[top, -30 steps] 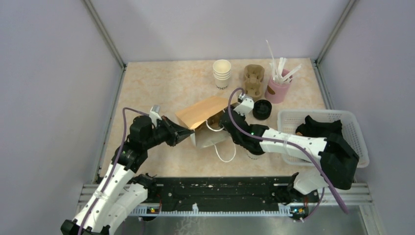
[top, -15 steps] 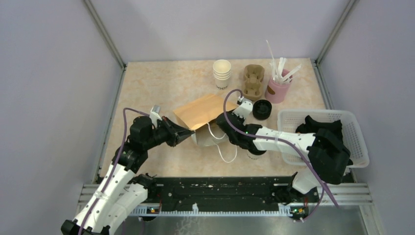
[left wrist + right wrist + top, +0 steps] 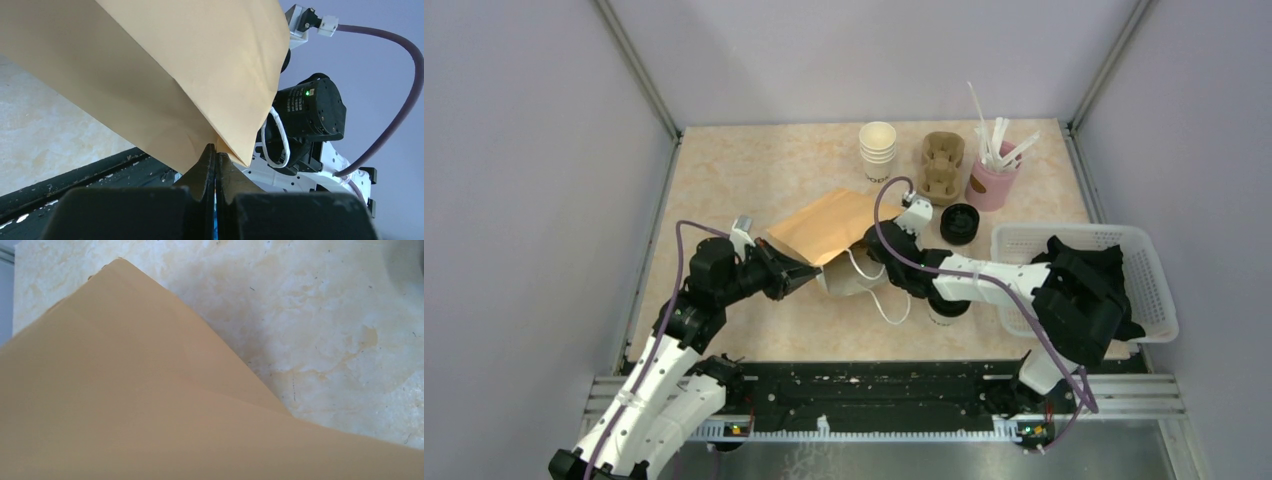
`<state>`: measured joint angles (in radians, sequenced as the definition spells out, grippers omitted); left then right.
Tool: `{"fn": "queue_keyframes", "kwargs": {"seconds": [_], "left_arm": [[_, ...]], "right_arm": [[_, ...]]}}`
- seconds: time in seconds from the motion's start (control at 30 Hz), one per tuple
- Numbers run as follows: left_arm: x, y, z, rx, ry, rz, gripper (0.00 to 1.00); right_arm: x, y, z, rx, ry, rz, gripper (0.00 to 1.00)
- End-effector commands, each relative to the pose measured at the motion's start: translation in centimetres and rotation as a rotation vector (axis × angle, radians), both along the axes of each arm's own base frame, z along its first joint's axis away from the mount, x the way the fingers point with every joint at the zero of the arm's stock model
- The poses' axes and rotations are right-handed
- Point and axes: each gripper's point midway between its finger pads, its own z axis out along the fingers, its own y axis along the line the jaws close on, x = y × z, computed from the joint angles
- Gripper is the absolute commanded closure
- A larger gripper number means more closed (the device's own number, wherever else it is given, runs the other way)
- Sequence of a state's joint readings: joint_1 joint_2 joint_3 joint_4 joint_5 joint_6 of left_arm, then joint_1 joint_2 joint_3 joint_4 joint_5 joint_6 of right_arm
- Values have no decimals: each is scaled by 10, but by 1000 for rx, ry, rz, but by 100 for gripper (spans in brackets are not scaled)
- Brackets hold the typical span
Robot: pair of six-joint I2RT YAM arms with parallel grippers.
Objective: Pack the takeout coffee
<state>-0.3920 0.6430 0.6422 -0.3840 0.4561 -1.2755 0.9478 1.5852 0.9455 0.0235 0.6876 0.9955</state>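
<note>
A brown paper bag (image 3: pixel 822 226) with white cord handles (image 3: pixel 886 305) lies on its side in the middle of the table. My left gripper (image 3: pixel 809 268) is shut on the bag's near rim and holds the mouth up; the left wrist view shows the fingertips (image 3: pixel 215 147) pinching the paper (image 3: pixel 150 75). My right gripper (image 3: pixel 870 255) reaches into the bag's mouth from the right. Its jaws are hidden, and the right wrist view is mostly filled by bag paper (image 3: pixel 125 405). A small white cup (image 3: pixel 946 311), apparently the takeout coffee, peeks from under my right forearm with its black lid partly showing.
Along the back stand a stack of lidless white cups (image 3: pixel 877 150), brown pulp cup carriers (image 3: pixel 944 164) and a pink cup of stirrers (image 3: pixel 992 182). Black lids (image 3: pixel 959 223) lie behind my right wrist. A white basket (image 3: pixel 1146 262) sits at the right under the right arm.
My right arm has pushed left, deeper into the bag's mouth. The bag's upper side has lifted and swung left. The left gripper has kept its hold in place.
</note>
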Motion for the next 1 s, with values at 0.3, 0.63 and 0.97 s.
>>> {"fn": "queue_keyframes", "kwargs": {"seconds": [0.3,0.63,0.97], "left_arm": [[6,15,16,48,-9,98,100],[7,15,24,10,38,133,100],[7,12,23,-46,81,140,100]], "right_arm": [[-76,-19,70,-74,215,314,48],[-143,-78,119,152,317,303,18],[-100,-22,116,416,300,196,17]]}}
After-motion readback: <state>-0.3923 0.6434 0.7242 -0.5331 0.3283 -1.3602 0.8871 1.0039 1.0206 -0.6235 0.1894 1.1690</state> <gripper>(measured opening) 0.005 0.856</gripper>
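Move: My right hand is reaching into the bag, with the orange panel over its fingers; the mouth's middle lies roughly 7 cm back, 3 cm left and slightly higher. The cup carrier inside is about 2 cm ahead and 7 cm left. The lidded cup stands some 13 cm back and 17 cm right, the loose black lids 12 cm ahead and 19 cm right, both lower. From my left hand the mouth's middle is about 6 cm ahead, 9 cm right and 7 cm lower. I draw my right hand out of the bag mouth, pulling back about 12 cm while climbing nearly as much and drifting right. Its fingers spread wide as it turns some 20 degrees counter-clockwise, then rolls left side up and eases back left towards the open rim. My left hand keeps its pinch on the rim corner, shifting a centimetre or two left. ##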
